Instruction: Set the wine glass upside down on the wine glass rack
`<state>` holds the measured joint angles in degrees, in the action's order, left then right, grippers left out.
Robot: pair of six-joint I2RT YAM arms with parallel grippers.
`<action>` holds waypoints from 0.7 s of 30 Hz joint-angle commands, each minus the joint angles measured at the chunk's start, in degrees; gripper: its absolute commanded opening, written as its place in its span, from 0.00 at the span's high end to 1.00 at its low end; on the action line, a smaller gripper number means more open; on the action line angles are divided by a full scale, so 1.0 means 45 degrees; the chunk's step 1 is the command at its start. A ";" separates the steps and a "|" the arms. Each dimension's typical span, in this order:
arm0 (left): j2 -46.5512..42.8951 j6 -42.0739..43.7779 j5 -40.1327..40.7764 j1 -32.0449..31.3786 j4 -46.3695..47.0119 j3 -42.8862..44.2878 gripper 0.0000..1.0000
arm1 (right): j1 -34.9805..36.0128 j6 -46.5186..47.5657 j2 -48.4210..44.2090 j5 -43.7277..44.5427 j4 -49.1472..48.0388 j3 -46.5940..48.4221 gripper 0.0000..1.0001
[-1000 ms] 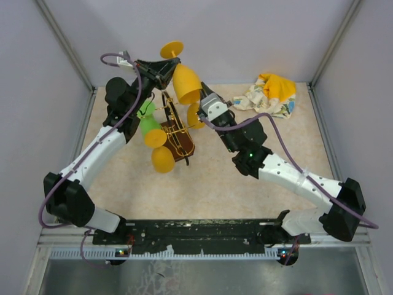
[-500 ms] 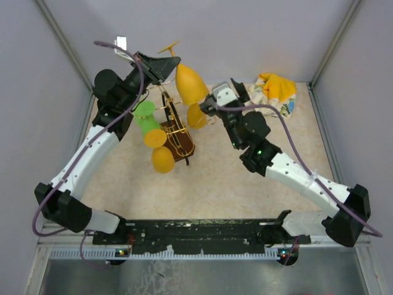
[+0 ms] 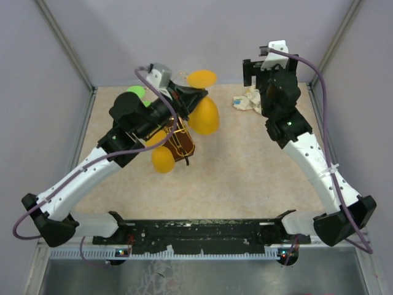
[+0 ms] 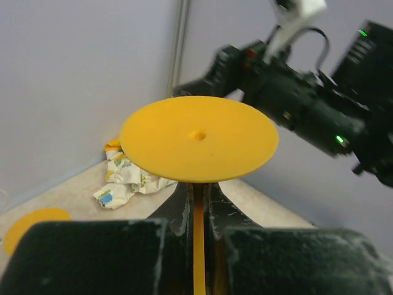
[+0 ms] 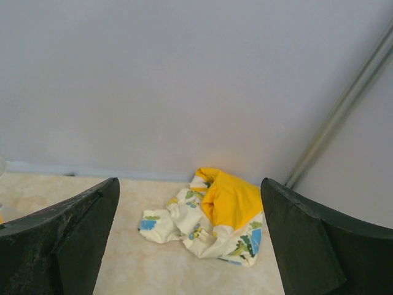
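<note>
My left gripper (image 3: 194,94) is shut on the stem of a yellow wine glass (image 3: 206,116), held in the air just right of and above the wine glass rack (image 3: 179,140), a gold wire stand on a dark base. The glass's foot (image 3: 201,78) points toward the back wall and its bowl toward the near side. In the left wrist view the fingers (image 4: 182,206) pinch the stem (image 4: 198,246) under the round foot (image 4: 198,138). Another yellow glass (image 3: 163,158) hangs bowl-down on the rack. My right gripper (image 3: 252,69) is open and empty, raised at the back right.
A crumpled yellow and white cloth (image 3: 248,101) lies by the back wall under the right gripper; it also shows in the right wrist view (image 5: 215,215). A green glass (image 3: 136,92) is partly hidden behind the left arm. Grey walls close in the back and sides.
My left gripper has carried the yellow glass to the right and nearer, beside the rack. My right arm has pulled up and away toward the back right corner.
</note>
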<state>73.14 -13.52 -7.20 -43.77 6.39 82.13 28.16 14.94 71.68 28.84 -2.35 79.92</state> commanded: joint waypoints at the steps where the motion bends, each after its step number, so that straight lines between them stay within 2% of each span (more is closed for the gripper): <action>1: -0.0635 0.2655 0.2403 -0.1971 0.0240 -0.1066 1.00 | -0.0749 -0.1219 0.0748 -0.0333 0.1740 0.0855 0.02; 5: -0.1540 0.3466 0.4223 -0.3672 0.1999 -0.3530 1.00 | -0.1382 -0.1598 0.0911 -0.0597 0.2164 0.0942 0.01; 10: -0.2054 0.3419 0.6126 -0.4701 0.4124 -0.5807 1.00 | -0.1658 -0.1626 0.1010 -0.0843 0.2289 0.0848 0.01; 17: -0.0800 0.5057 1.0294 -0.5959 0.6447 -0.6398 1.00 | -0.1779 -0.1532 0.1068 -0.0844 0.2256 0.0555 0.01; 21: 0.0153 0.5616 1.2455 -0.6658 0.8630 -0.6755 1.00 | -0.1892 -0.1542 0.1066 -0.0794 0.2255 0.0387 0.01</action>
<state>70.74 7.42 35.20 -71.13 31.97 53.12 20.67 8.32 76.69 25.61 9.15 81.43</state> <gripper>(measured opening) 0.031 0.991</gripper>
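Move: The left hand holds the upside-down orange glass by its stem; the rack's empty front-right hook lies about 20 cm below it, some 4 cm ahead and 3 cm right. The orange glass on the far-right hook hangs about 15 cm ahead and 2 cm left, the front-left orange glass some 4 cm back and 16 cm left, both about 27 cm lower. From the right hand the hook lies roughly 7 cm back, 21 cm left and 17 cm below. Left hand sinks some 13 cm and draws back 5, glass still pinched, towards the hook; open right sinks too. ##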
